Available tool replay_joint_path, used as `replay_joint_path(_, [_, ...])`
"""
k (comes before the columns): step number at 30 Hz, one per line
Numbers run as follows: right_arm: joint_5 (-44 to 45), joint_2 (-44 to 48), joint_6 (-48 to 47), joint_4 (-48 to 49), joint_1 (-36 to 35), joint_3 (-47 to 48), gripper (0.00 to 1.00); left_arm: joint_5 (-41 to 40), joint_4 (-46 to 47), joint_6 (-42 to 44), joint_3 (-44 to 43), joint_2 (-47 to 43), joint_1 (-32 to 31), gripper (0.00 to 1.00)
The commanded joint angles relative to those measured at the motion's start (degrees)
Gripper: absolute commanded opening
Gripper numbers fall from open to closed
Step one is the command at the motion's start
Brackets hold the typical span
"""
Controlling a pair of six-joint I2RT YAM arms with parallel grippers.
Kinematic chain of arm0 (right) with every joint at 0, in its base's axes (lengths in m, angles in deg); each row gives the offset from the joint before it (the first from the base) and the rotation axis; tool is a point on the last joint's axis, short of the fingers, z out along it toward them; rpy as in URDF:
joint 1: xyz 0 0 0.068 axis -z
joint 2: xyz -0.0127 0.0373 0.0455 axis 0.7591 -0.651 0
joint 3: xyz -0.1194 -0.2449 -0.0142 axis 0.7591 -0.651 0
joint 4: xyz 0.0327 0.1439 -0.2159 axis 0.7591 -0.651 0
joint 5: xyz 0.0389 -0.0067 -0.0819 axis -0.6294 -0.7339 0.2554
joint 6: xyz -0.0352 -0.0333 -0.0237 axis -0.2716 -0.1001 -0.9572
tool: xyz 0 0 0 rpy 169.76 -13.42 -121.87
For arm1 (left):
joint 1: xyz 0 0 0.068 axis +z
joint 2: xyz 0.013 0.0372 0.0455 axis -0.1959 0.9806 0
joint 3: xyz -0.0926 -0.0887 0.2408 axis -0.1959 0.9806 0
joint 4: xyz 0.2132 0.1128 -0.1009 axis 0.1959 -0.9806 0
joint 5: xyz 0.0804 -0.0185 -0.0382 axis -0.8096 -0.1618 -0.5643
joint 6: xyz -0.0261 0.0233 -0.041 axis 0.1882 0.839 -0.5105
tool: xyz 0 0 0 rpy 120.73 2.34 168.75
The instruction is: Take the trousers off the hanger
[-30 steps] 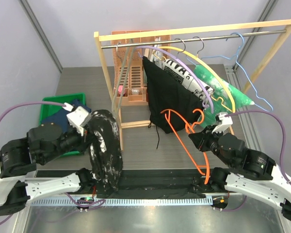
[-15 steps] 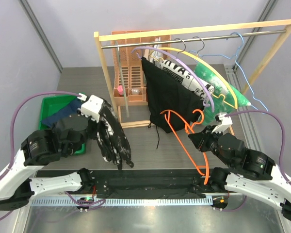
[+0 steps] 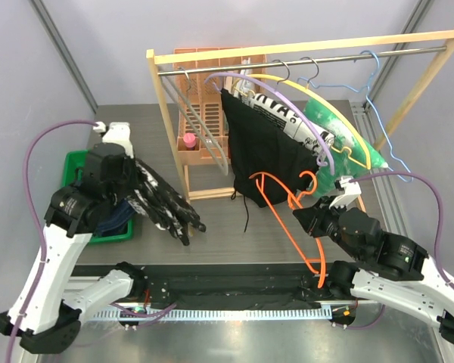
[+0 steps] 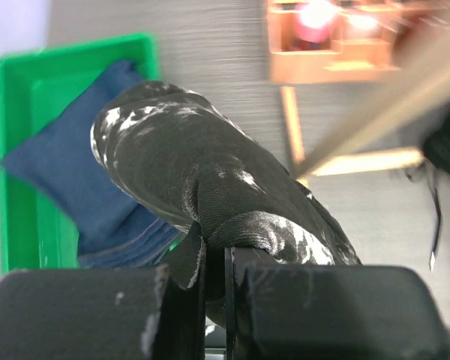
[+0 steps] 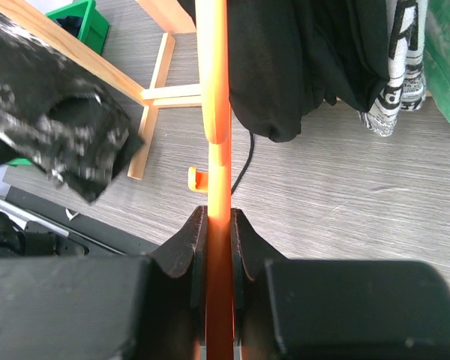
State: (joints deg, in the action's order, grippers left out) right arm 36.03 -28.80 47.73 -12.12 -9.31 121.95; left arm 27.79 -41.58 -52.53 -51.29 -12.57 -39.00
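Black trousers with white speckles (image 3: 165, 207) hang from my left gripper (image 3: 133, 186), which is shut on a fold of them (image 4: 202, 172) above the left side of the table. In the left wrist view the jaws (image 4: 216, 259) pinch the cloth, with the navy blue trousers (image 4: 64, 180) lying below in the green bin (image 4: 15, 82). My right gripper (image 3: 308, 214) is shut on the bare orange hanger (image 3: 286, 215), held upright off the rail in front of the rack. The right wrist view shows the hanger's bar (image 5: 212, 90) clamped between the fingers (image 5: 218, 225).
A wooden rack (image 3: 303, 47) carries a plain black garment (image 3: 263, 151), a black-and-white lettered cloth (image 3: 284, 113), a green bag (image 3: 340, 132) and purple, yellow and blue hangers. An orange organiser (image 3: 208, 125) stands behind the rack's left post. The green bin's rim (image 3: 74, 160) is at far left.
My left arm has lowered and swung left and back toward the green bin, carrying the speckled trousers with it. The right arm and orange hanger have stayed put.
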Motion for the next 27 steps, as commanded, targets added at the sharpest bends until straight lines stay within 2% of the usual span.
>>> replay_joint_path(1, [-0.85,0.49,-0.20,3.53,0.16,-0.99,0.01,3.96,4.42,-4.03,-2.17,-0.32,11.51,0.00])
replay_joint_path(3, [-1.72,0.67,-0.20,4.15,0.16,-1.52,0.01,5.37,2.84,-5.88,-3.92,1.07,18.98,0.00])
replay_joint_path(6, [-2.52,0.49,-0.37,5.20,0.16,-2.05,0.01,3.98,0.56,-8.34,-10.15,5.89,23.56,0.00])
replay_joint_path(10, [-4.10,-1.35,-1.43,5.38,0.25,-1.09,0.01,1.69,-1.64,-12.21,-23.57,10.48,24.80,0.00])
replay_joint_path(18, [-6.48,-3.73,-2.48,4.68,0.16,1.90,0.01,-7.80,-6.38,-9.32,-37.39,11.02,24.80,0.00])
replay_joint_path(23, [-7.97,-4.87,-2.31,4.41,0.16,2.87,0.01,-12.37,-7.89,-8.70,-37.51,6.98,24.72,0.00])
replay_joint_path(27, [-10.07,-5.40,-1.26,4.15,0.25,3.31,0.01,-18.08,-6.57,-8.70,-30.77,3.81,24.72,0.00])
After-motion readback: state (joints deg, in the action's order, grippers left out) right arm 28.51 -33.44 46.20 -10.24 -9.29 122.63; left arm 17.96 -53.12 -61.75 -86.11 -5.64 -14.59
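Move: Ahead of the left hand, which already holds the black-and-white trousers, the green bin lies about 10 cm farther out, 18 cm to the left and 30 cm below. The blue trousers in the bin lie some 8 cm ahead and 15 cm left of the hand, the rack's left foot about 8 cm ahead and 10 cm right, both as low. From the right hand, gripping the orange hanger, the bin lies roughly 65 cm left, 18 cm ahead and 22 cm below. Sweeping left towards the bin's side, the left hand keeps its pinch on the black-and-white trousers, then climbs about 15 cm while easing farther left and finally drawing back. Its wrist turns some 35 degrees counter-clockwise and the fingers tip upward. The right hand, still holding the orange hanger, drifts roughly 3 cm left with a slight counter-clockwise turn. ##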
